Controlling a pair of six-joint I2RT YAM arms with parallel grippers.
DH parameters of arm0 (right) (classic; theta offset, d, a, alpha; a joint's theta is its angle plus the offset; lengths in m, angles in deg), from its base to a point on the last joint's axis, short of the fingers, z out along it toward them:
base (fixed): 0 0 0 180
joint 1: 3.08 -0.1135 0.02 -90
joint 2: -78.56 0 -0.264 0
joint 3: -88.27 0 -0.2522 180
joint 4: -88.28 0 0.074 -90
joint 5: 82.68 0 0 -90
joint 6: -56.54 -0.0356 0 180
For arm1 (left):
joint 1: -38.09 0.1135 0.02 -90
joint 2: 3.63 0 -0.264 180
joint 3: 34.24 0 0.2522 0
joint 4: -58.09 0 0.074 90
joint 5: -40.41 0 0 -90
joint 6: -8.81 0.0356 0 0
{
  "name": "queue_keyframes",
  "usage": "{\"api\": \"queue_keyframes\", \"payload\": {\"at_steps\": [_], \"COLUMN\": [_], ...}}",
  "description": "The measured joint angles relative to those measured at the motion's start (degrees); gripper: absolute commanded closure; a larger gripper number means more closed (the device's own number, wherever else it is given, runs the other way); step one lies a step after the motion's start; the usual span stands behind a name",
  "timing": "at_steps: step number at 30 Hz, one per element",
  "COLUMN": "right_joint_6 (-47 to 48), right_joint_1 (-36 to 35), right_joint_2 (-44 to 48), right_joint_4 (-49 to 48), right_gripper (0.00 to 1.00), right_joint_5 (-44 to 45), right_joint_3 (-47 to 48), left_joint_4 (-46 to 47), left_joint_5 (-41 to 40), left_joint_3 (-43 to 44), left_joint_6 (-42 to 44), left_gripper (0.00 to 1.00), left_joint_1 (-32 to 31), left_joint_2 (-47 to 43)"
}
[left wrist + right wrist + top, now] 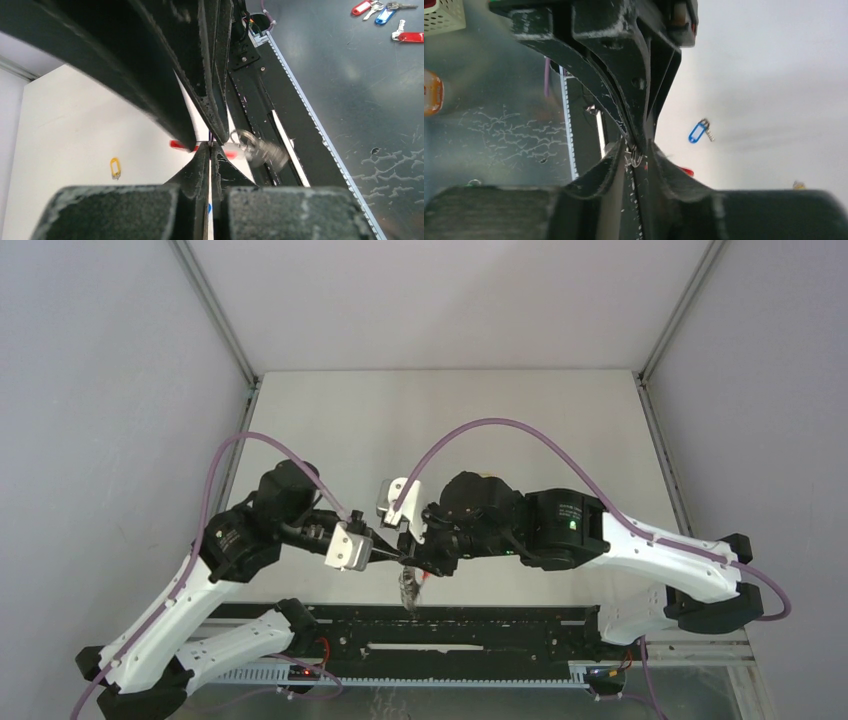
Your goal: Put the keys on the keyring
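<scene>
My two grippers meet tip to tip above the table's near edge. The left gripper (392, 560) (210, 146) is shut, pinching a thin wire of the keyring (408, 592). The keyring hangs below as a blurred grey metal bunch (260, 150) with its red band (177, 145). The right gripper (418, 565) (636, 150) stands slightly open around the left fingertips, with a small wire clip (634, 158) in its gap. The blue key (698, 131) and the yellow key (115, 167) both lie loose on the white table.
A black rail (450, 625) runs along the table's near edge under the hanging keyring. Beyond the edge, on the dark floor, lie several spare keys with red and blue tags (382, 15). A white perforated box (441, 15) sits there too.
</scene>
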Motion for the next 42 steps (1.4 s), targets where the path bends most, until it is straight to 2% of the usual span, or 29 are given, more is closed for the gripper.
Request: {"api": "queue_keyframes", "payload": {"at_steps": [2,4,8,11,14,18,25,28,30,34,37,42], "right_joint_6": [0.28,0.83,1.68,2.40,3.41,4.87,6.58,5.60,2.80,-7.85,-15.37,-20.52], "right_joint_1": [0.15,0.24,0.83,1.66,1.75,1.55,1.29,2.21,6.12,22.82,34.12,41.97], "right_joint_2": [1.16,5.16,18.01,27.26,32.65,33.53,29.46,29.22,29.09,25.57,18.60,2.78], "right_joint_4": [-3.39,-8.96,-19.47,-27.26,-35.04,-42.18,-47.47,-48.22,-48.72,-47.58,-45.05,-43.06], "right_gripper": [0.46,0.42,0.44,0.47,0.48,0.49,0.50,0.42,0.43,0.40,0.40,0.41], "right_joint_5": [-0.52,-0.96,-2.51,-3.93,-5.40,-7.89,-11.61,-10.21,-8.39,-3.41,0.20,3.23], "right_joint_3": [-1.62,-7.08,-21.05,-28.72,-33.62,-36.79,-38.16,-38.29,-38.27,-38.18,-38.18,-38.25], "left_joint_4": [-0.48,-0.61,2.03,8.90,15.80,20.90,23.26,20.63,17.66,12.92,10.60,8.87], "left_joint_5": [0.61,1.79,4.66,7.17,9.68,11.72,12.07,11.39,10.43,8.63,7.56,6.60], "left_joint_3": [0.00,0.00,-0.09,-0.96,-1.99,-2.12,-3.52,-4.13,-4.24,-6.05,-8.04,-9.90], "left_joint_6": [0.72,1.51,0.76,-3.85,-8.66,-11.61,-11.43,-7.80,-4.66,-0.39,0.52,-0.87], "left_gripper": [1.00,1.00,1.00,1.00,1.00,1.00,1.00,1.00,1.00,1.00,1.00,1.00], "left_joint_1": [-0.09,-0.09,-0.11,-0.15,-0.22,-0.24,-0.24,-0.24,-0.24,-0.24,-0.24,-0.24], "left_joint_2": [-0.07,-0.44,-2.60,-5.16,-7.17,-7.28,-7.32,-7.69,-7.91,-8.41,-8.70,-8.76]}}
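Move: Forward and to the right on the table lies the yellow-tagged key, about 34 cm ahead of the right hand, 16 cm to its right and some 33 cm below. The blue-tagged key lies roughly 13 cm ahead of that hand, about level sideways, on the same table. The keyring, pinched by the left hand, hangs about 5 cm below the right fingertips. From the left hand the yellow-tagged key is some 34 cm ahead, 17 cm right, 32 cm down. Opening its already parting fingers further, the right hand comes free of the keyring, backing off right and rising about 7 cm as its fingertips tip up. It then sweeps some 30 cm forward, right and steeply down towards the yellow-tagged key, swinging clockwise, fingers wide. The left hand keeps its pinch on the keyring, drawing back slightly while lifting about 7 cm and sinking again. ##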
